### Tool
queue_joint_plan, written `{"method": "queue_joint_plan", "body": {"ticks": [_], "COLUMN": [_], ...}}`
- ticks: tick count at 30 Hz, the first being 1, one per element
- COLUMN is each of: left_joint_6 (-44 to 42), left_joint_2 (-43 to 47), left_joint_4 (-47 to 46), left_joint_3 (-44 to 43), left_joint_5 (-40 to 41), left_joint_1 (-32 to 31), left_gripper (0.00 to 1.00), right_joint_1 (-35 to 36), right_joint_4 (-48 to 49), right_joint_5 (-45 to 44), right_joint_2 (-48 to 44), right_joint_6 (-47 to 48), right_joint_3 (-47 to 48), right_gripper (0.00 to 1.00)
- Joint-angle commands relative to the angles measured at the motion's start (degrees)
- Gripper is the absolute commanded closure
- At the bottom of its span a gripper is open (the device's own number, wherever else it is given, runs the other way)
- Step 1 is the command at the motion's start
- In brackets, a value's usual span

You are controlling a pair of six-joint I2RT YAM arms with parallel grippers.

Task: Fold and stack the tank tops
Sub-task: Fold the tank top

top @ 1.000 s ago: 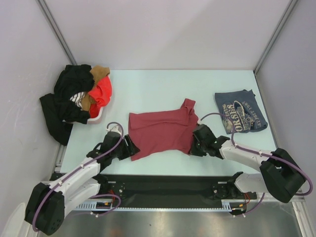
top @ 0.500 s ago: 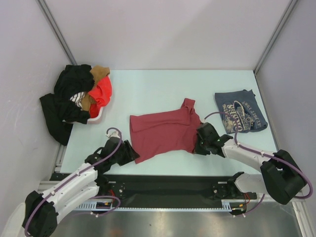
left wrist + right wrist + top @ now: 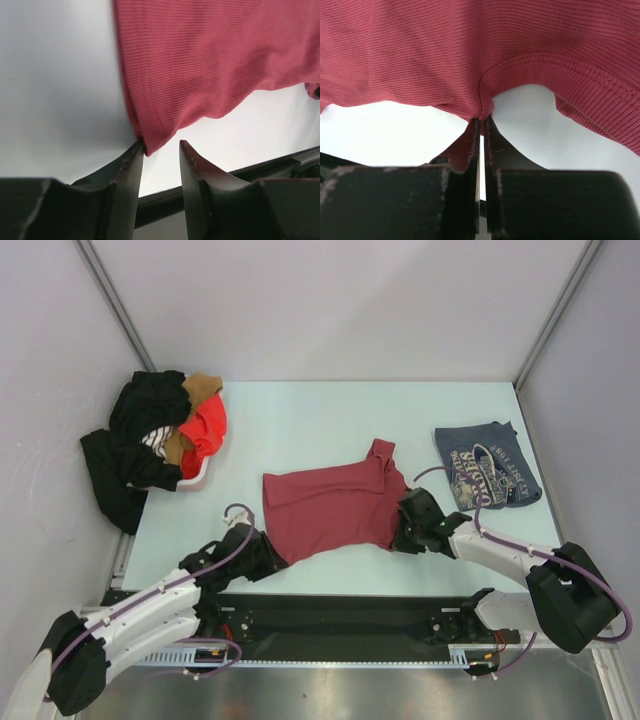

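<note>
The dark maroon tank top (image 3: 330, 505) lies spread on the table's middle, one strap folded up at its far right. My left gripper (image 3: 270, 552) is at its near left corner, open. In the left wrist view the corner of the maroon top (image 3: 200, 65) touches the tip of the left finger (image 3: 131, 165), and the left gripper (image 3: 161, 147) has a gap between its jaws. My right gripper (image 3: 401, 536) is shut on the top's near right edge; the right wrist view shows the right gripper (image 3: 482, 121) pinching a fold of maroon cloth (image 3: 470, 55). The blue-grey tank top (image 3: 487, 466) lies folded at the right.
A pile of black clothes (image 3: 140, 440) with an orange-red garment (image 3: 207, 426) sits at the table's far left, partly hanging over the edge. The pale table (image 3: 300, 420) is walled on three sides. A black rail (image 3: 340, 615) runs along the near edge.
My left arm has slid right and its jaws have narrowed at the maroon top's near left corner. The right gripper shifted slightly right, still pinching the cloth.
</note>
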State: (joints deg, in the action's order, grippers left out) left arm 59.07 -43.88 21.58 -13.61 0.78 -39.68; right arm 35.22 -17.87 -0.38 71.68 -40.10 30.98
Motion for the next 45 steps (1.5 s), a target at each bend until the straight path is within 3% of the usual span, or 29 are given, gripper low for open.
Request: {"method": "queue_joint_plan", "body": {"ticks": [1,4,5,7,12,28,37,45], "left_joint_6": [0.7,0.0,-0.5,-1.9,-3.0,-4.0,-4.0,-4.5], "left_joint_2": [-4.9,-6.9,-7.6,-7.3,-2.1,4.8,0.6,-4.2], "left_joint_4": [0.0,-0.1,0.2,0.7,7.0,8.2,2.7,-0.4], "left_joint_3": [1.2,0.2,0.0,-0.8,-3.0,-2.7,-5.5,-9.5], "left_joint_5": [1.7,2.8,3.1,3.6,6.0,-2.2,-6.5,-6.7], "left_joint_1": [-2.0,-2.3,-2.3,-2.2,-2.2,0.8,0.9,1.0], "left_gripper": [0.58,0.78,0.92,1.00,1.00,1.00,1.00,0.99], "right_joint_1": [-0.3,-0.5,-0.5,-0.6,-0.7,-1.2,-1.1,-1.5], "right_joint_4": [0.4,-0.3,-0.4,-1.0,-4.4,-10.7,-12.4,-13.9], "right_joint_5": [-0.1,-0.1,-0.1,-0.1,-2.2,-3.9,-1.0,-0.2], "right_joint_2": [-1.3,-1.8,-1.9,-2.4,-3.1,-7.3,-5.9,1.7], "right_joint_6": [1.4,1.7,1.8,2.0,3.2,3.7,7.0,10.4], "right_joint_3": [0.0,0.0,0.0,0.0,0.8,1.1,7.5,16.3], "right_gripper": [1.00,1.00,1.00,1.00,1.00,1.00,0.98,0.96]}}
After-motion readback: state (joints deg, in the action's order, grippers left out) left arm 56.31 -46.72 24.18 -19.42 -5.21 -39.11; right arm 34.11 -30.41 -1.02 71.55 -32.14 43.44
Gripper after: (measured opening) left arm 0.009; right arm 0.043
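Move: The near left corner of the red tank top sits almost between my open left fingertips: about 1 cm ahead, 1 cm to the right and 1 cm down. From that hand, the tank top's middle is some 14 cm ahead and 10 cm right. My right hand already pinches the near edge; from it the strap end lies roughly 21 cm ahead and 3 cm left, the folded blue tank top about 18 cm ahead and 21 cm right. I shut my left fingers on the near left corner and pinch it, then draw that hand about 2.5 cm left and a little back, while my right hand keeps its pinch and pulls right and slightly back, spreading the near edge. Then I raise both: my right hand some 4 cm up, going forward and left as well, my left hand about 2 cm up while moving back to the right. ##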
